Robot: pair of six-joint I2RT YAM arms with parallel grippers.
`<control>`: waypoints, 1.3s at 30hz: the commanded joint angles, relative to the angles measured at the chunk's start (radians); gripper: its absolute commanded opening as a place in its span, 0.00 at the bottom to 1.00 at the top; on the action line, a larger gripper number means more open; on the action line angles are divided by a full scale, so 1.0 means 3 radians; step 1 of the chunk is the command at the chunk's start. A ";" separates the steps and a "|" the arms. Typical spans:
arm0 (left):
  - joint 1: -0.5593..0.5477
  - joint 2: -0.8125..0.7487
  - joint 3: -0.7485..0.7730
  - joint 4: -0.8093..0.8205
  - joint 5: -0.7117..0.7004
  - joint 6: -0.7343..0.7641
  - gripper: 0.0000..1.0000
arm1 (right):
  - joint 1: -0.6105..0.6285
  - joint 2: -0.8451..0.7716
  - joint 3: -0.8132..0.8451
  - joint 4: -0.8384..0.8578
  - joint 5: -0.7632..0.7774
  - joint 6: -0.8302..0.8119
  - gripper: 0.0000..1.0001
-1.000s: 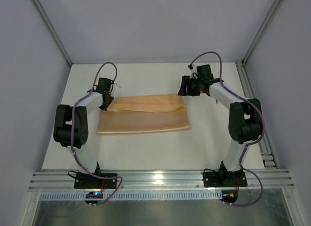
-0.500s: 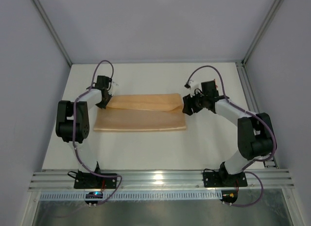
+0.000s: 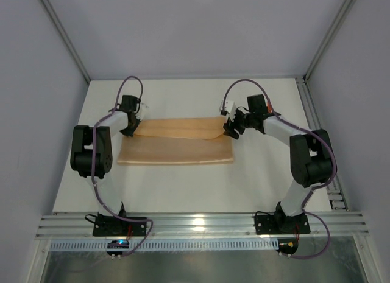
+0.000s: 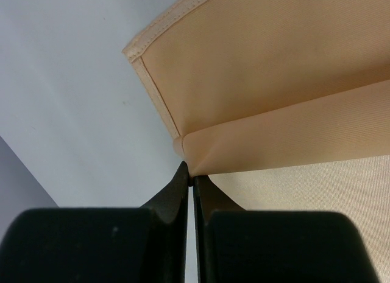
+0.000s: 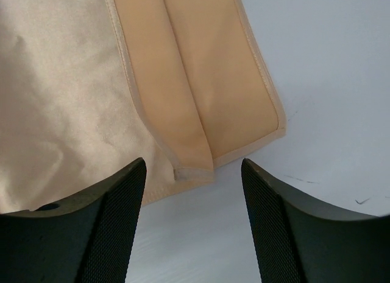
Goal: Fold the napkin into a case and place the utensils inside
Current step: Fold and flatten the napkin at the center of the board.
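Observation:
The peach-orange napkin [image 3: 177,146] lies on the white table, its far part folded over toward me into a narrower band [image 3: 180,128]. My left gripper [image 3: 130,131] sits at the band's left end, shut on the fold's corner [image 4: 189,167]; the cloth [image 4: 274,82] fans out beyond the tips [image 4: 192,176]. My right gripper [image 3: 230,128] hovers at the napkin's right edge, open, with the folded flap's corner [image 5: 195,171] just ahead of the gap between its fingers [image 5: 192,173] and nothing held. A red utensil shows partly behind my right arm.
Grey enclosure walls stand on three sides. A metal rail [image 3: 201,224] runs along the near edge by the arm bases, and another rail [image 3: 315,115] lines the table's right side. Bare white table [image 3: 183,185] lies between napkin and bases.
My right gripper came down a little at the napkin's right edge and opened wider. The left gripper shifted slightly and stayed shut on the fold corner.

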 commanded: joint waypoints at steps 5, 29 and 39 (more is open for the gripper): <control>0.0009 -0.0057 0.0088 -0.0010 -0.0036 0.0051 0.02 | -0.0003 0.0196 0.0464 -0.0749 -0.0244 -0.0882 0.66; 0.0009 -0.0143 0.0159 -0.0045 -0.0041 0.0046 0.02 | 0.0033 0.0784 0.1052 -0.1052 0.0036 -0.0536 0.15; 0.0015 -0.0087 0.0292 -0.0051 -0.0164 0.0046 0.03 | -0.0018 0.0968 0.1568 -0.1005 -0.0045 0.0328 0.03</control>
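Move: The raised flap's right corner is roughly 1 cm ahead of the right hand, 1 cm to its left and 5 cm below. From that hand, the napkin's far right corner is about 8 cm ahead and 1 cm to the right, and its near right corner about 10 cm back and 3 cm right. The left hand already grips the flap's left end; the napkin's far left corner lies some 7 cm straight ahead of it, slightly below. Bring the open right gripper down about 4 cm onto the flap's right corner, easing slightly back and turning it about 10 degrees counter-clockwise. Shut the fingers on the corner while sliding forward, then carry it forward and up towards the napkin's far edge, turning the wrist back. Keep the left pinch still, and at the end ease it forward and up about 1 cm. ##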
